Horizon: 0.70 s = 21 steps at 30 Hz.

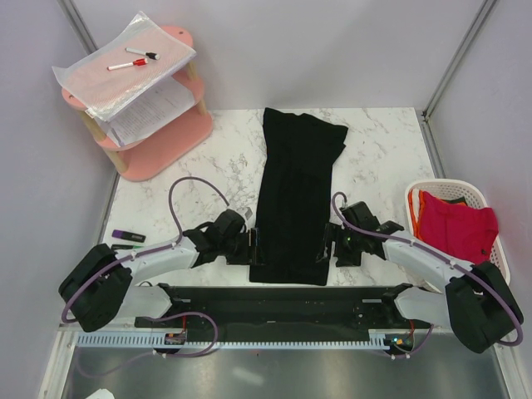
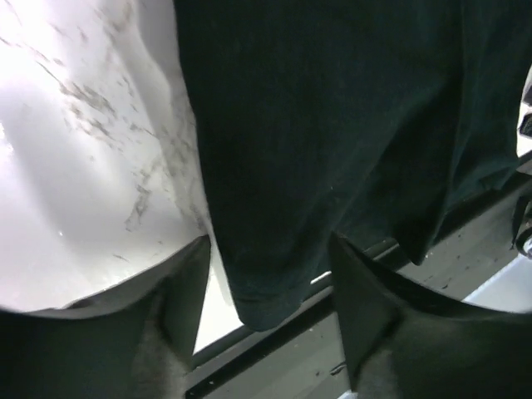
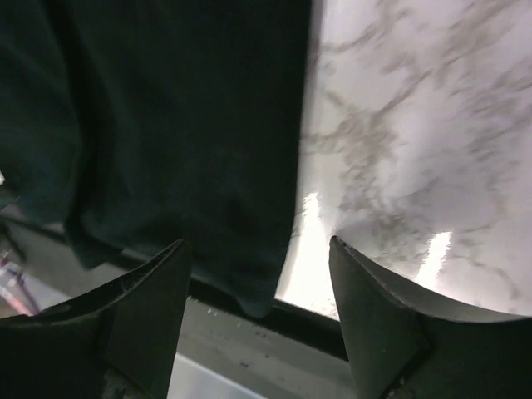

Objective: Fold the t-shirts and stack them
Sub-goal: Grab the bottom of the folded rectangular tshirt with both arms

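A black t-shirt (image 1: 294,195), folded into a long strip, lies down the middle of the marble table (image 1: 378,158), its near hem over the table's front edge. My left gripper (image 1: 256,247) is at its near left corner and my right gripper (image 1: 326,248) at its near right corner. In the left wrist view the black t-shirt's corner (image 2: 266,299) hangs between the fingers of the left gripper (image 2: 270,241), which stand apart from the cloth, open. In the right wrist view the right gripper (image 3: 258,243) is also open around the other corner (image 3: 249,283). Red and orange t-shirts (image 1: 457,224) lie bunched in the basket.
The white slatted basket (image 1: 440,184) stands at the table's right edge. A pink three-tier stand (image 1: 162,145) with papers and markers sits at the back left. Two small pens (image 1: 128,237) lie near the left edge. The arms' black base rail (image 1: 274,303) runs along the front.
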### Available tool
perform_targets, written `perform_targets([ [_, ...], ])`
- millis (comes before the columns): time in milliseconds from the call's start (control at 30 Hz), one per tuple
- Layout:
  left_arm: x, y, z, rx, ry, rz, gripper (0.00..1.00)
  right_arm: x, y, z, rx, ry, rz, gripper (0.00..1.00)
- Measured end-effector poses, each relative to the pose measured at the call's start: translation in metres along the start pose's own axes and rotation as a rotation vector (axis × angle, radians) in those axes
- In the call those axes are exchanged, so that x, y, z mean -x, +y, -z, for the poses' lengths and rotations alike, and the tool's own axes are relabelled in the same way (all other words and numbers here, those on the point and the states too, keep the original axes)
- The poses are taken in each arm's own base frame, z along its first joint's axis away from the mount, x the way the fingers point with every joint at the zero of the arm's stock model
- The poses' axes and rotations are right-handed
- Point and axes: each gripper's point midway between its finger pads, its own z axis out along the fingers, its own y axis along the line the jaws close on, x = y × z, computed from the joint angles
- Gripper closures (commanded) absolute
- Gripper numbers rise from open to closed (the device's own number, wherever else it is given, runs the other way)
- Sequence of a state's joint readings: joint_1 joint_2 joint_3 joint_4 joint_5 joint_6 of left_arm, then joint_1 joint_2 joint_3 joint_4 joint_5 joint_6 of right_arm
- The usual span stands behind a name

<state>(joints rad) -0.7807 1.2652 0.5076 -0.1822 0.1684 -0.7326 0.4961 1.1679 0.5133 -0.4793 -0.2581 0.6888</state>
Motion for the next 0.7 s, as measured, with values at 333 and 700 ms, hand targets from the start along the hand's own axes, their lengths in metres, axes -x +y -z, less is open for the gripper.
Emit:
perform_targets([
  [333, -0.028, -0.009, -0.011, -0.017, 0.106, 0.028, 0.98, -0.039, 0.010, -0.003, 0.113, 0.173, -0.060, 1.00],
  [700, -0.027, -0.008, 0.006, 0.039, 0.096, 0.006, 0.98, -0.014, 0.046, 0.030, 0.209, 0.102, 0.009, 1.00],
])
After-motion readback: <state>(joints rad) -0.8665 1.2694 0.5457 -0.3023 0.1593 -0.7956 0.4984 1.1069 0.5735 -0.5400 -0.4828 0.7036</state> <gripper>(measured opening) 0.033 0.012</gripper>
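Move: Just back from the left hand, about 3 cm, 1 cm right and 2 cm below, lies the folded t-shirt's left edge; its bottom left corner is some 8 cm back, straight behind the hand. For the right hand the shirt's right edge is about 4 cm back, 2 cm left and 1 cm down, with the bottom right corner roughly 8 cm back and 1 cm left. The basket stands about 32 cm to its right, 4 cm ahead. Drawing back towards the shirt's bottom end, both hands close their half-open fingers over its side edges: the left goes back about 3 cm, sinking slightly, the right back about 4 cm and a little left, tilting some 10 degrees. Both pinch the cloth just above the bottom corners; then the right lifts about 5 cm, easing forward, while the left only begins to rise. ##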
